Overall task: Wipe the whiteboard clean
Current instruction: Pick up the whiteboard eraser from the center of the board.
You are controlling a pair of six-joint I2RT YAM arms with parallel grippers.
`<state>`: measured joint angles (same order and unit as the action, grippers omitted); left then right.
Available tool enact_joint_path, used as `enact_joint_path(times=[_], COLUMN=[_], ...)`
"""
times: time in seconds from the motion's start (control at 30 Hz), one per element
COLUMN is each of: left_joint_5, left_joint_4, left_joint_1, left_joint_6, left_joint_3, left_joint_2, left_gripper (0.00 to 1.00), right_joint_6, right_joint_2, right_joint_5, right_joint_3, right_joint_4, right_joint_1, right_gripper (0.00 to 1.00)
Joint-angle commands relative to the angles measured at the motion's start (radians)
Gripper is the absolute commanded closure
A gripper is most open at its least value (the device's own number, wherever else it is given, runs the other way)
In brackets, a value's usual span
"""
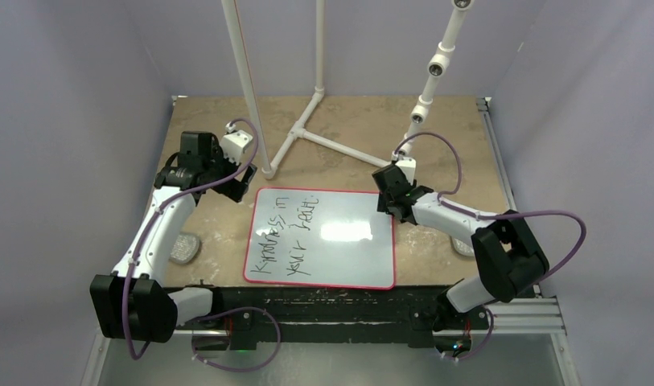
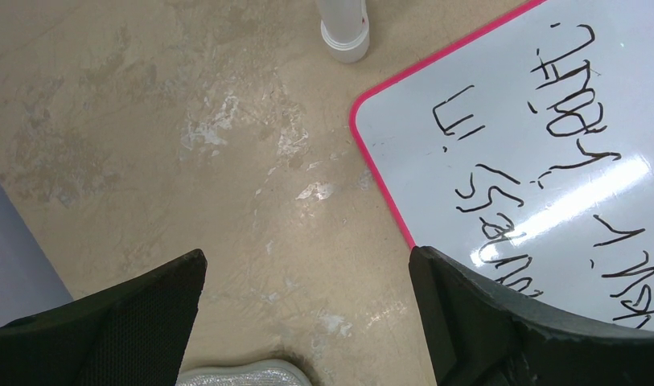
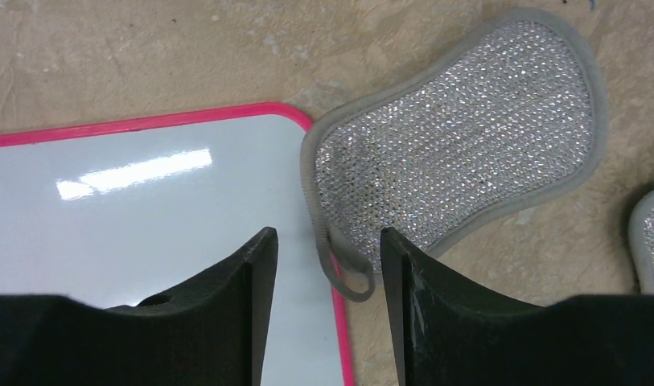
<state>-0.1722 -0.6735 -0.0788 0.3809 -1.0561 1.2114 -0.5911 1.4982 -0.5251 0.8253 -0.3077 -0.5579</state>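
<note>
The whiteboard (image 1: 319, 237) lies flat at the table's middle, red-bordered, with black handwriting on its left half (image 2: 549, 121); its right half is blank (image 3: 146, 209). My right gripper (image 1: 388, 197) hangs at the board's far right corner. Its jaws (image 3: 327, 237) stand partly apart, straddling the red edge and the cord loop of a silver mesh pad (image 3: 460, 137) that overlaps that corner; nothing looks pinched. My left gripper (image 1: 241, 181) is wide open (image 2: 307, 257) over bare table beside the board's far left corner.
A second silver pad (image 1: 184, 247) lies left of the board, its edge showing under the left jaws (image 2: 239, 376). Another pad (image 3: 653, 241) lies right of the board. A white pipe frame (image 1: 307, 129) stands behind, one foot (image 2: 345, 32) near the board's corner.
</note>
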Motion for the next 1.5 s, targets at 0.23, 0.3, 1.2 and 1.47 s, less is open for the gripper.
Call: enact_joint_path(times=[0.23,0.3,1.2,1.47], left_joint_5=[-0.03,-0.032,-0.689,-0.748], left_joint_4=[0.009,0.011,-0.057,-0.032], left_joint_1=[0.007,0.007,0.004,0.005], left_joint_6=[0.011,0.013,0.319,0.304], left_joint_3=[-0.004,-0.002,0.059,0.133], left_joint_2=[-0.024,-0.026,-0.308,-0.513], left_gripper=[0.05,0.05,0.01,0.01], right_joint_6=[0.006,-0.004,-0.42,-0.738], right_joint_2=[0.059,0.081,-0.256,-0.202], right_joint_5=[0.002,-0.002,0.427,0.371], right_joint_3=[0.033,0.041,0.265,0.256], right_joint_4=[-0.007,-0.026,0.241,0.593], right_joint_1=[-0.002,-0.001,-0.315,-0.449], right_gripper=[0.54,0.55,1.0,1.0])
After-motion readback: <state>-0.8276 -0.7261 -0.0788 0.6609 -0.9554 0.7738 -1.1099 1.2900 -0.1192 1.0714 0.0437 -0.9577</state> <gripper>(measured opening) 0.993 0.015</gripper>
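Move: The whiteboard eraser at the board's far right corner has its middle about 3 cm ahead, 6 cm right and 3 cm below the right gripper, its near-left tab already between the half-open fingers. The whiteboard's middle lies some 21 cm left and 9 cm back of this hand, the second eraser about 20 cm right and 2 cm back. From the left gripper, the first eraser is roughly 50 cm right, 3 cm ahead and 15 cm lower. Sink the right gripper about 2.5 cm and pinch the eraser's tab end, then sweep it steeply up and left over the board, some 25 cm each way, towards the left hand, rolling the wrist so its left side rises. Meanwhile bring the left gripper, still wide open, back, up and right, turning clockwise and tipping its fingers up. ##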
